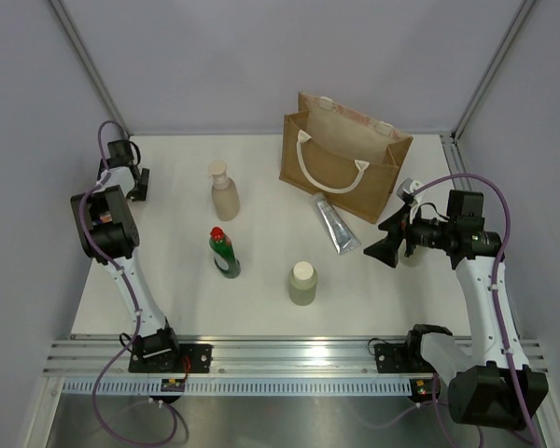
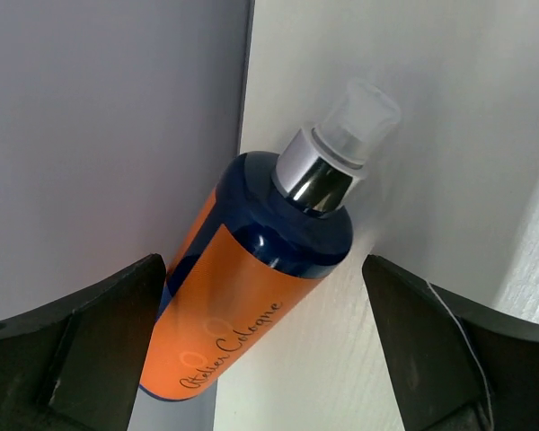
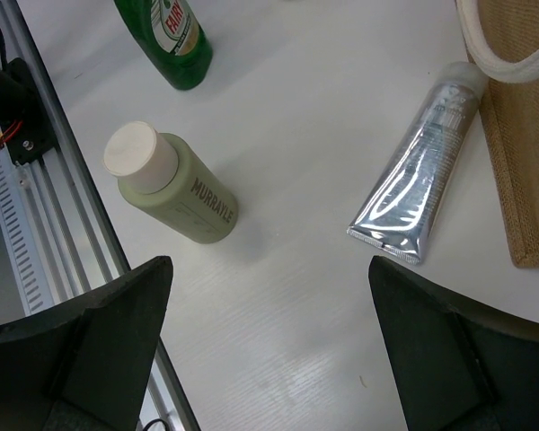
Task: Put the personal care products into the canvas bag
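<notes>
The canvas bag [image 1: 345,154] stands open at the back right, a white rope handle hanging down its front. On the table are a beige pump bottle [image 1: 224,191], a green red-capped bottle [image 1: 224,252], a pale olive cream-capped bottle [image 1: 301,283] and a silver tube [image 1: 334,222] lying just before the bag. My left gripper [image 1: 138,187] is at the far left wall, open [image 2: 264,265] around a small orange bottle [image 2: 242,296] with a clear cap; its left finger [image 2: 99,341] is close beside the bottle. My right gripper [image 1: 385,245] hovers open [image 3: 269,265] above bare table between the olive bottle [image 3: 175,193] and the tube [image 3: 418,184].
Grey walls close in the table on the left, back and right. A metal rail [image 1: 289,355] with the arm bases runs along the near edge. The bag's corner [image 3: 525,162] lies right of the tube, and the green bottle [image 3: 166,40] is beyond the olive one.
</notes>
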Controlling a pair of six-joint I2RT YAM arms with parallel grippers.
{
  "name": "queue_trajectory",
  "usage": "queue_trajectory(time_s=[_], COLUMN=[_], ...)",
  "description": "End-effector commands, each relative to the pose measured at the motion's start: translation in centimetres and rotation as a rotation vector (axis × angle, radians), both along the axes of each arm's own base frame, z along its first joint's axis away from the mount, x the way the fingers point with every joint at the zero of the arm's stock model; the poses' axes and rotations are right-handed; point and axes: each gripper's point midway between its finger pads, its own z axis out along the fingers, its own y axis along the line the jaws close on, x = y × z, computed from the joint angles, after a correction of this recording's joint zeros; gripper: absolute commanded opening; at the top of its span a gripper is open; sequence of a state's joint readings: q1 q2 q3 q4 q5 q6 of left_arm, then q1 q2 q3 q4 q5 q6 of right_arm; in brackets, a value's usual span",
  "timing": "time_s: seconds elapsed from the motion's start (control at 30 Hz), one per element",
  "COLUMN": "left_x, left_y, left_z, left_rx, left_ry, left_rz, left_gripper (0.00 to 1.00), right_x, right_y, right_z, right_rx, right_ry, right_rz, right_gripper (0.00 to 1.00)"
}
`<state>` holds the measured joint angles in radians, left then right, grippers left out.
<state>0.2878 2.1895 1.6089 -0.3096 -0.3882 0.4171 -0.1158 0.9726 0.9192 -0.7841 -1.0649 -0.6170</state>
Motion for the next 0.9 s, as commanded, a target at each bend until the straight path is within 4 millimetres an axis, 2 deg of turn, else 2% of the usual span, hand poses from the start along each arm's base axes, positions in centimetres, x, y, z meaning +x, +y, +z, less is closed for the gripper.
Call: queue_trajectory(time_s=[0.0, 0.07, 0.23, 0.4, 0.5, 0.6, 0.63, 0.7, 0.77, 0.87], left_x=[-1.0, -1.9, -4.7, -5.2, -4.7, -4.9, -4.9, -4.9, -4.3, -3.6], left_y=[-0.9, -1.4, -2.1, -4.8, -8.2, -8.8, -8.8, -9.4, -10.0, -12.1], left_z=[-2.5, -3.6, -5.8, -5.8, -5.2, -4.3, -3.2, -2.4, -0.8, 0.5], left_rx=[-0.14, -0.176, -0.21, -0.325, -0.432, -0.389, -0.394, -0.46, -0.486, -0.555], left_ry=[0.063, 0.107, 0.211, 0.216, 0.192, 0.165, 0.132, 0.089, 0.046, 0.035], left_rz=[-0.035, -0.051, -0.056, -0.034, -0.055, 0.047, 0.054, 0.049, 0.05, 0.024], left_gripper=[0.95, 0.93, 0.78, 0.7, 0.69, 0.71, 0.71, 0.68, 0.68, 0.67], right_x=[-0.4, -0.4, -0.6, -0.6, -0.6, -0.6, -0.7, -0.6, -0.7, -0.7], right_y=[0.2, 0.2, 0.2, 0.0, -0.1, -0.3, -0.3, -0.4, -0.4, -0.5], right_z=[0.8, 0.8, 1.0, 1.2, 1.4, 1.5, 1.6, 1.7, 1.9, 2.0], right_rx=[0.015, 0.014, 0.014, 0.012, 0.008, 0.002, -0.001, 0.0, 0.002, 0.001], right_ry=[-0.041, -0.044, -0.056, -0.074, -0.089, -0.106, -0.11, -0.119, -0.123, -0.13], right_rz=[0.028, 0.029, 0.031, 0.022, 0.015, 0.005, 0.001, -0.004, -0.009, -0.019], right_gripper=[1.0, 0.99, 1.0, 1.0, 1.0, 1.0, 0.99, 1.0, 1.0, 0.99])
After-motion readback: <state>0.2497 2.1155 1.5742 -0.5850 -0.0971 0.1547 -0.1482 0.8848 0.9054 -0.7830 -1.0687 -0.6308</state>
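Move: The orange cologne bottle lies at the table's left edge just below the left hand's open fingers, its middle about 3 cm back, 2 cm left and 2 cm down. To that hand's right are the pump bottle, some 34 cm off and 6 cm back, and the green Fairy bottle, about 35 cm off and 22 cm back. From the idle right hand, the cologne bottle is roughly 78 cm left, 20 cm ahead and 20 cm down. The left fingers close on the cologne bottle, then carry it about 9 cm right, fingers steepening some 25 degrees. ##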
